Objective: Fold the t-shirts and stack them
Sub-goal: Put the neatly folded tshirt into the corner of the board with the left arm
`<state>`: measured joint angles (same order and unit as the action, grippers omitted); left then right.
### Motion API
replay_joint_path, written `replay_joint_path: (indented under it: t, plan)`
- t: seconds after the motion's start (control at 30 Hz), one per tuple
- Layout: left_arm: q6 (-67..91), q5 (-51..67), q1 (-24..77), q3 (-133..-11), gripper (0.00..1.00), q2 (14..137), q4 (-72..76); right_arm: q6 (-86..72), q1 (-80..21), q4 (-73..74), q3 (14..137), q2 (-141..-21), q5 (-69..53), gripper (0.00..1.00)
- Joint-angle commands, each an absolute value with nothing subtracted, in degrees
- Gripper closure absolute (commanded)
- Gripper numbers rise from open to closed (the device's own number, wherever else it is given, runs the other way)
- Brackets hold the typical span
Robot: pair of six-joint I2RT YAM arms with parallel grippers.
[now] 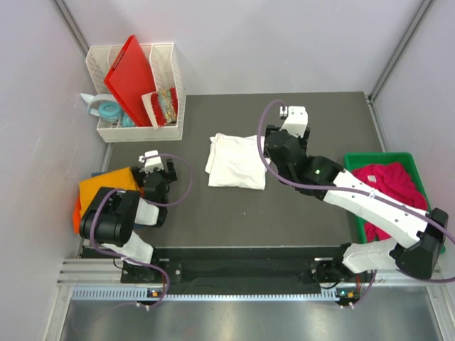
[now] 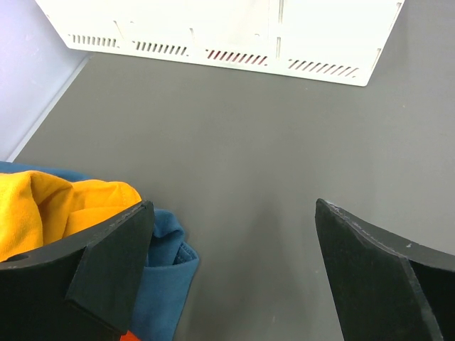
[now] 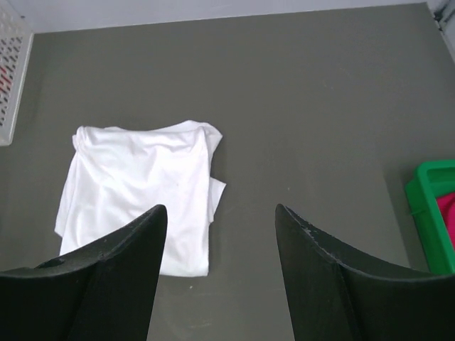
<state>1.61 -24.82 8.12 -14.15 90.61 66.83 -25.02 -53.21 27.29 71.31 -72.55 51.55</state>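
A folded white t-shirt (image 1: 234, 161) (image 3: 138, 192) lies flat in the middle of the dark table. At the left edge an orange t-shirt (image 1: 106, 188) (image 2: 43, 206) lies heaped over a blue t-shirt (image 2: 160, 277). A magenta-pink t-shirt (image 1: 387, 188) is bunched in the green bin (image 1: 409, 158) (image 3: 426, 213) on the right. My left gripper (image 1: 155, 165) (image 2: 233, 206) is open just right of the orange and blue heap, with bare table between its fingers. My right gripper (image 1: 279, 142) (image 3: 220, 207) hovers open above the table, right of the white t-shirt, holding nothing.
A white slotted basket (image 1: 170, 85) (image 2: 213, 28) (image 3: 11, 64) stands at the back left with a red plastic board (image 1: 131, 71) leaning in it. A pale blue tape roll (image 1: 110, 110) sits in the basket. Grey walls close in the table on three sides.
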Motion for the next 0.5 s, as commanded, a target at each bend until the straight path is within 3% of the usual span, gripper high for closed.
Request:
replay_joint_path:
  t: [0.0, 0.17, 0.3, 0.47]
  plan:
    - [2.4, -24.0, 7.7, -15.5, 0.01, 90.9, 69.6, -32.7, -53.0, 35.1, 76.2, -74.6, 58.2, 0.38]
    - [2.5, -23.6, 7.4, -15.9, 0.01, 91.0, 68.8, -41.0, -52.9, 40.2, 75.6, -76.7, 59.0, 0.38]
    - [1.2, -15.9, 5.6, -17.0, 0.01, 88.1, 67.6, -42.9, -53.1, 42.6, 75.7, -78.7, 58.4, 0.38]
    - [-2.0, -15.8, 7.3, -39.1, 0.01, 85.3, 25.8, -38.3, -53.1, 41.8, 76.1, -81.7, 58.0, 0.38]
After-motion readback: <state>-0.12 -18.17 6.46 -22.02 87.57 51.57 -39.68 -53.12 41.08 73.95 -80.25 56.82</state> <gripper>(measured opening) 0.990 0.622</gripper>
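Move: The folded white t-shirt lies about 30 cm to the left gripper's right, some 8 cm farther out and 7 cm lower. The towel stack is roughly 13 cm to this gripper's left and 8 cm back, and the white crate's middle about 30 cm ahead, 5 cm left. From the right gripper the t-shirt is some 13 cm ahead, 16 cm left and 29 cm below, the green bin about 38 cm right and level. Start the left gripper forward from beside the towel stack, about 2 cm and slightly right, closing on the t-shirt with its fingers still wide open and empty. Meanwhile sink the right gripper some 5 cm, easing a little to the right, turning it clockwise and tipping its half-open fingers down; touch nothing with either. ##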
